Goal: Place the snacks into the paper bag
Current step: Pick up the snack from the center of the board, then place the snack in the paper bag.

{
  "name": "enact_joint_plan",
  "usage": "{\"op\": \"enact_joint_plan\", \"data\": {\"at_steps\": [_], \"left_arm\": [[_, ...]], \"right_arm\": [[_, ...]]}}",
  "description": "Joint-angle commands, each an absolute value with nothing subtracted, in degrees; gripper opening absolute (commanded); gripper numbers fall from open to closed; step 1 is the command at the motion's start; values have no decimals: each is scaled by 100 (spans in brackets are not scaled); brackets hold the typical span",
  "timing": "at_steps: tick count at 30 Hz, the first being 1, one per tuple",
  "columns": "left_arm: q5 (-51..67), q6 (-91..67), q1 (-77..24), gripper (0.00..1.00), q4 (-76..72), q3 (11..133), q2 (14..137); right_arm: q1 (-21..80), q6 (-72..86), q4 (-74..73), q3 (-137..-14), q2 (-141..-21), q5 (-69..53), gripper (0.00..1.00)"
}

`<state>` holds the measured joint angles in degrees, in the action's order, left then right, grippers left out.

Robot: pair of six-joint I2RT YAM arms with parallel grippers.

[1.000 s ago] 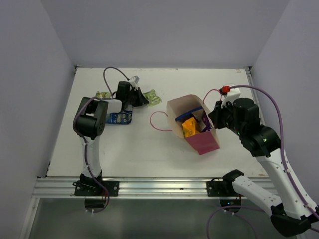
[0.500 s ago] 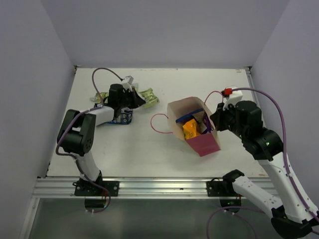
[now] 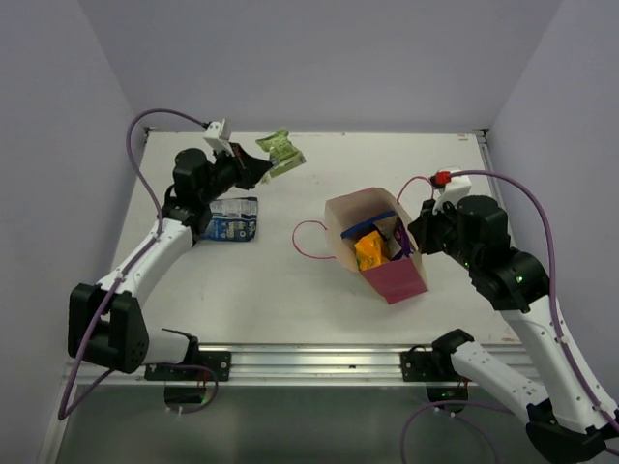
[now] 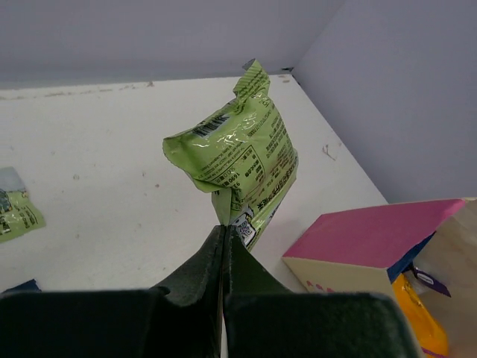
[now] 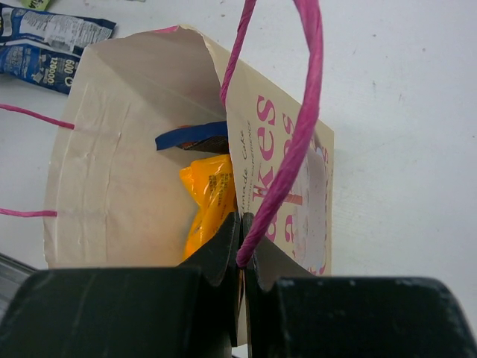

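Observation:
My left gripper (image 3: 259,169) (image 4: 223,227) is shut on a green packet (image 3: 280,153) (image 4: 238,160) and holds it up above the back left of the table. The paper bag (image 3: 377,242) (image 5: 112,171) stands open at centre right, with an orange packet (image 3: 368,248) (image 5: 209,201) and a dark blue packet (image 5: 190,138) inside. My right gripper (image 3: 414,242) (image 5: 241,235) is shut on the bag's right wall and pink cord handle (image 5: 287,149). A dark blue packet (image 3: 230,221) (image 5: 45,45) lies on the table under the left arm. Another green packet (image 4: 16,212) lies at the left.
The bag's other pink cord loop (image 3: 308,237) sticks out left of its mouth. Grey walls close in the table at the back and both sides. The table's right back corner (image 4: 287,73) is far from the raised packet.
My left arm has lifted the green packet off the table and stretched up and toward the back. The right arm and the bag have stayed put.

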<state>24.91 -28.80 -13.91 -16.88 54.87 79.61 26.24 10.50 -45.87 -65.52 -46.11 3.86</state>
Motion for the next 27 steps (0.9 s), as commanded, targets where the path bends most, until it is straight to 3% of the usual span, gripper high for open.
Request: {"op": "enact_joint_plan", "data": {"at_steps": [1,14,27], "left_arm": [[2496,-2515,-1450,0,-1240,5932,7384],[1759,-1047,-3198,0,333,6794,6724],[-1069,202,-5229,0,1757,7690,7435]], "right_arm": [[2628,1081,-4245,-6627,-4588,466,3],[2637,1011,-4245,-6776,-4711,536,3],[2637,976,-4245,-6812,-4790,554,3]]}}
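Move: My left hand already holds the green snack in the air. The paper bag's open mouth lies about 17 cm back and 20 cm to its right, a couple of centimetres lower. The orange snack inside sits some 12 cm back, 23 cm right and 16 cm down. On the table about 25 cm below, another green packet lies 14 cm ahead and 8 cm left. The mouth is about 7 cm to my right hand's left, level ahead and 4 cm below. Keeping the green snack pinched at its end, I first lift my left hand about 10 cm while drawing it back, then swing it right and back towards the bag's mouth, easing down slightly, some 13 cm each way overall. On the way I tip the fingers up, turn them clockwise roughly 15 degrees and roll the hand's left side up. My right hand keeps its pinch on the bag's rim, nearly still. ##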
